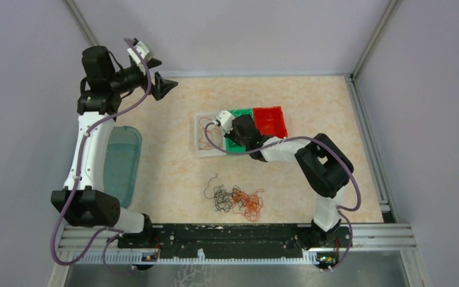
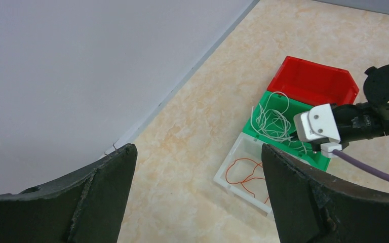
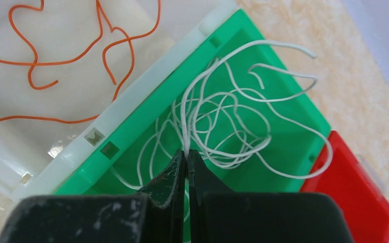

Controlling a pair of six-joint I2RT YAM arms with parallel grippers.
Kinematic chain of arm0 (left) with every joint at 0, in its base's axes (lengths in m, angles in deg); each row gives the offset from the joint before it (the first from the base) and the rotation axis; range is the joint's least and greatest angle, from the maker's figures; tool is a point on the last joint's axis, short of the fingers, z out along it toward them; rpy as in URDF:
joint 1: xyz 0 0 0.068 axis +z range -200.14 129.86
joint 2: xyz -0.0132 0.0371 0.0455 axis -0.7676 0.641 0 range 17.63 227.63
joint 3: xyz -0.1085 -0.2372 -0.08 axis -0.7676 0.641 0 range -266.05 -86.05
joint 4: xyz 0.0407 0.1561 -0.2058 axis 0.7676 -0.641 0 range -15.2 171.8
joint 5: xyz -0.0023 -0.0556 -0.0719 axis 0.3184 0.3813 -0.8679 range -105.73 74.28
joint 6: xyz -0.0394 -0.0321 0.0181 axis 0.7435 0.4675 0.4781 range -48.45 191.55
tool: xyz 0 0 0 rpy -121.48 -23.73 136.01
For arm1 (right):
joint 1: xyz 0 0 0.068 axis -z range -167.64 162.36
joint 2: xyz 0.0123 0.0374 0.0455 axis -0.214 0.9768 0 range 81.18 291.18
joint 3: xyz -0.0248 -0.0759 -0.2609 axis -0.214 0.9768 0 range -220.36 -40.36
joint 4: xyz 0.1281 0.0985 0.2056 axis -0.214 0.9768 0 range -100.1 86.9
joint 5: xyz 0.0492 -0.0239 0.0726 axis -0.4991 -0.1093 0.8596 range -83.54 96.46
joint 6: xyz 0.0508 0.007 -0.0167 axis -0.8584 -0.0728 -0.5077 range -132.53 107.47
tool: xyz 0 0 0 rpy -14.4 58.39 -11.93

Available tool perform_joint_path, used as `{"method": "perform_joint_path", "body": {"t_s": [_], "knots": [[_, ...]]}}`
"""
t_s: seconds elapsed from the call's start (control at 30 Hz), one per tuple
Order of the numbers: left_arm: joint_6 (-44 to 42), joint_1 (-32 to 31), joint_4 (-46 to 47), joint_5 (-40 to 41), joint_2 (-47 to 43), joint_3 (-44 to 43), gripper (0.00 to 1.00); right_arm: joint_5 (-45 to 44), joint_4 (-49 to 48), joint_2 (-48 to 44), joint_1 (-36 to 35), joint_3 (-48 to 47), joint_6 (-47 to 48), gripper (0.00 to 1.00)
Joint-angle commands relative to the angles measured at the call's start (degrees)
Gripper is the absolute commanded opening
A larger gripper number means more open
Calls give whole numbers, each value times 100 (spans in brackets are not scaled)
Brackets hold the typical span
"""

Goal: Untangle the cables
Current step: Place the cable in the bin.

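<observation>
A tangle of black and orange cables (image 1: pixel 236 200) lies on the table in front of the arm bases. A single orange cable (image 3: pixel 55 61) lies in the clear tray (image 3: pixel 10 147). Several white cables (image 3: pixel 233 126) are bunched in the green bin (image 3: pixel 288 136). My right gripper (image 3: pixel 187 152) hangs over that bin, its jaws shut on a white cable strand. My left gripper (image 2: pixel 197 147) is held high at the back left, wide open and holding nothing. From there it looks down at the bins and the right wrist (image 2: pixel 316 124).
A red bin (image 1: pixel 270 121) stands against the green bin's right side and looks empty. A teal oval dish (image 1: pixel 122 164) lies by the left arm. Grey walls enclose the table, and a metal rail (image 1: pixel 233 236) runs along its front.
</observation>
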Motion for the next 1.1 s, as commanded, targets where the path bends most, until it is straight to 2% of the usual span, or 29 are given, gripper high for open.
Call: {"method": "perform_joint_path", "body": {"t_s": [0.0, 0.27, 0.4, 0.43, 0.53, 0.67, 0.87, 0.93, 0.97, 1.0, 1.07], "knots": [[69, 46, 144, -167, -125, -60, 98, 131, 28, 315, -15, -503, -313, 0], [27, 77, 95, -282, -190, 48, 98, 62, 58, 495, 14, -594, -506, 0], [-316, 82, -254, -694, -326, 361, 99, 35, 246, 61, 19, -681, -664, 30], [-419, 83, -284, -779, -415, 534, 99, 99, 294, -107, 19, -699, -732, 34], [-836, 67, -527, -994, -648, 992, 100, 339, 524, -607, 19, -760, -882, 43], [-1737, -6, -1356, -988, -812, 1322, 100, 474, 791, -1266, 20, -654, -1120, 56], [-3137, -441, -2576, -420, -1052, 1951, 100, 555, 1249, -2221, 21, -193, -1641, 62], [-3389, -678, -2682, -150, -1167, 2290, 100, 537, 1290, -2652, 14, 159, -1986, 72], [-3478, -804, -2695, -14, -1213, 2448, 100, 478, 1367, -2859, 18, 313, -2176, 89], [-3537, -965, -2662, 152, -1253, 2684, 100, 384, 1510, -3053, 18, 447, -2419, 98], [-3564, -1246, -2563, 431, -1315, 2970, 100, 136, 1812, -3444, 18, 715, -3107, 99]]}}
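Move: The right hand, pinching the white cable, is over the green bin's left part, with the bin's middle about 3 cm to its right, 1 cm ahead and 6 cm below. The white bin's middle is some 6 cm left of this hand and the red bin's 12 cm right, both about level with it. From the high left hand, the cable tangle lies roughly 20 cm back, 14 cm right and 38 cm below; the white bin is level with it, 7 cm right and 36 cm below. Still pinching the white cable, the right hand sinks about 3 cm into the green bin, opens its fingers to let go, then lifts some 17 cm and backs off, its left side rolling up about 25 degrees. The left hand waits, then swoops down about 17 cm and back 12 cm towards the tangle, wrist turning, fingers staying wide open. ##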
